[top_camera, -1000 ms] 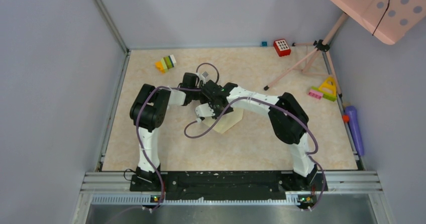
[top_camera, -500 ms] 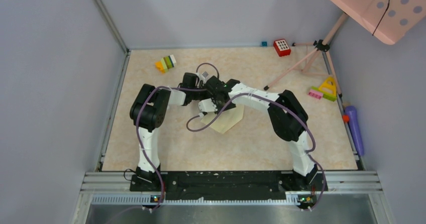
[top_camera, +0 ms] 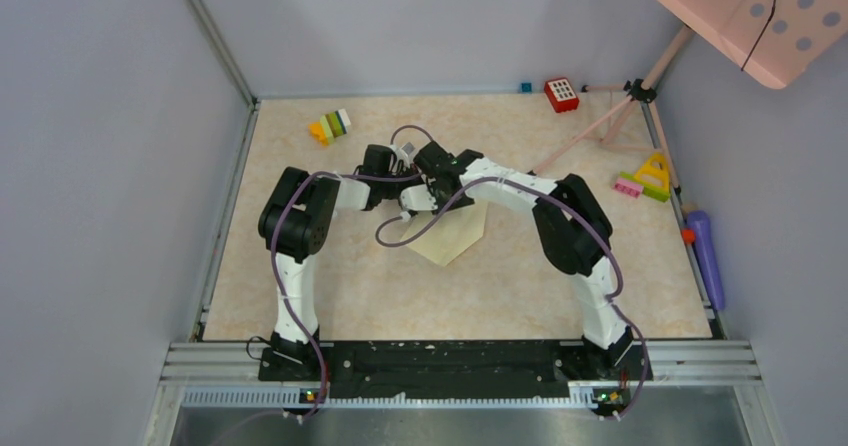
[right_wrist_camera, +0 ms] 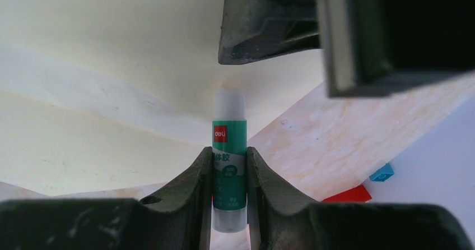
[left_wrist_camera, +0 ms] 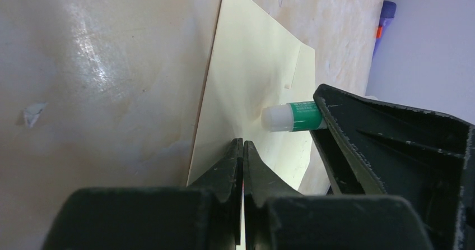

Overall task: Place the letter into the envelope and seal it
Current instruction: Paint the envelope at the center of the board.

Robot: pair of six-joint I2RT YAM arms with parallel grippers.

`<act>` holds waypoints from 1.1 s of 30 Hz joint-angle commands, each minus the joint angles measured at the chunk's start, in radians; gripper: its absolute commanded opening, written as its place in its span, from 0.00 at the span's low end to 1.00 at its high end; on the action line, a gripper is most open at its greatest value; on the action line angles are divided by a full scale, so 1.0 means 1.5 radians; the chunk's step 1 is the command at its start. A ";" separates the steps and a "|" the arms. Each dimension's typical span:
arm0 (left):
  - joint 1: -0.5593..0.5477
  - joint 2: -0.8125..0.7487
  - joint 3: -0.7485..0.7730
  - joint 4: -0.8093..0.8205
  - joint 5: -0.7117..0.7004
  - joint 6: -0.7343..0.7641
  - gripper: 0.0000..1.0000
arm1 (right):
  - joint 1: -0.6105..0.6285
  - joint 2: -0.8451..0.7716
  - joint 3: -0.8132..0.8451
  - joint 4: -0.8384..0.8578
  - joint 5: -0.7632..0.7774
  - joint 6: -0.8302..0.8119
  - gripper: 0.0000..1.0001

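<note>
The pale cream envelope (top_camera: 455,236) lies mid-table, and one edge of it rises into my left gripper (left_wrist_camera: 242,143). Those jaws are shut, with a thin pale sliver of the paper pinched between them. My right gripper (right_wrist_camera: 229,152) is shut on a green glue stick (right_wrist_camera: 229,132). The stick's white end (left_wrist_camera: 278,117) points at the envelope's (left_wrist_camera: 252,82) face just beside the left fingertips. The right wrist view has the left gripper's dark fingers (right_wrist_camera: 263,31) directly above the stick. Both grippers meet at the envelope's back left corner, around (top_camera: 410,194). No letter shows in any view.
Coloured toy blocks (top_camera: 330,126) sit at the back left and a red block (top_camera: 561,94) at the back. A pink tripod (top_camera: 610,116) stands back right, near a yellow triangle toy (top_camera: 652,176). A purple object (top_camera: 705,251) lies by the right wall.
My right gripper with the glue stick has moved toward the back of the table, uncovering more of the envelope. The left arm has held still.
</note>
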 commanded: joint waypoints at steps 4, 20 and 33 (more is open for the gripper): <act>0.001 0.014 -0.003 -0.053 -0.043 0.033 0.27 | -0.010 -0.107 0.011 -0.046 -0.095 0.048 0.00; 0.034 -0.157 0.073 -0.063 0.100 0.117 0.90 | -0.068 -0.536 -0.269 0.024 -0.409 0.156 0.00; 0.029 -0.218 0.235 -0.339 0.422 0.364 0.94 | -0.110 -0.587 -0.318 0.107 -0.664 0.206 0.00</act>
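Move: The envelope lies flat under both my hands. Its middle is about 8 cm straight back from my left fingertips and a centimetre below them, and some 4 cm back, 1 cm left and 5 cm below my right hand, which already holds the glue stick. From my left hand that glue stick is roughly 4 cm back, 3 cm right and 2 cm above. The pink tripod's black foot lies about 17 cm right and 5 cm ahead of my right hand. I finish with the envelope and clear both hands. My right keeps its pinch on the glue stick, lifts it off and draws up some 17 cm and back about 15 cm, rolling some 50 degrees so the stick's end swings to my left. My shut left fingers come free of the envelope's far corner, spread wide and climb about 20 cm, turning clockwise and easing slightly back late on. ##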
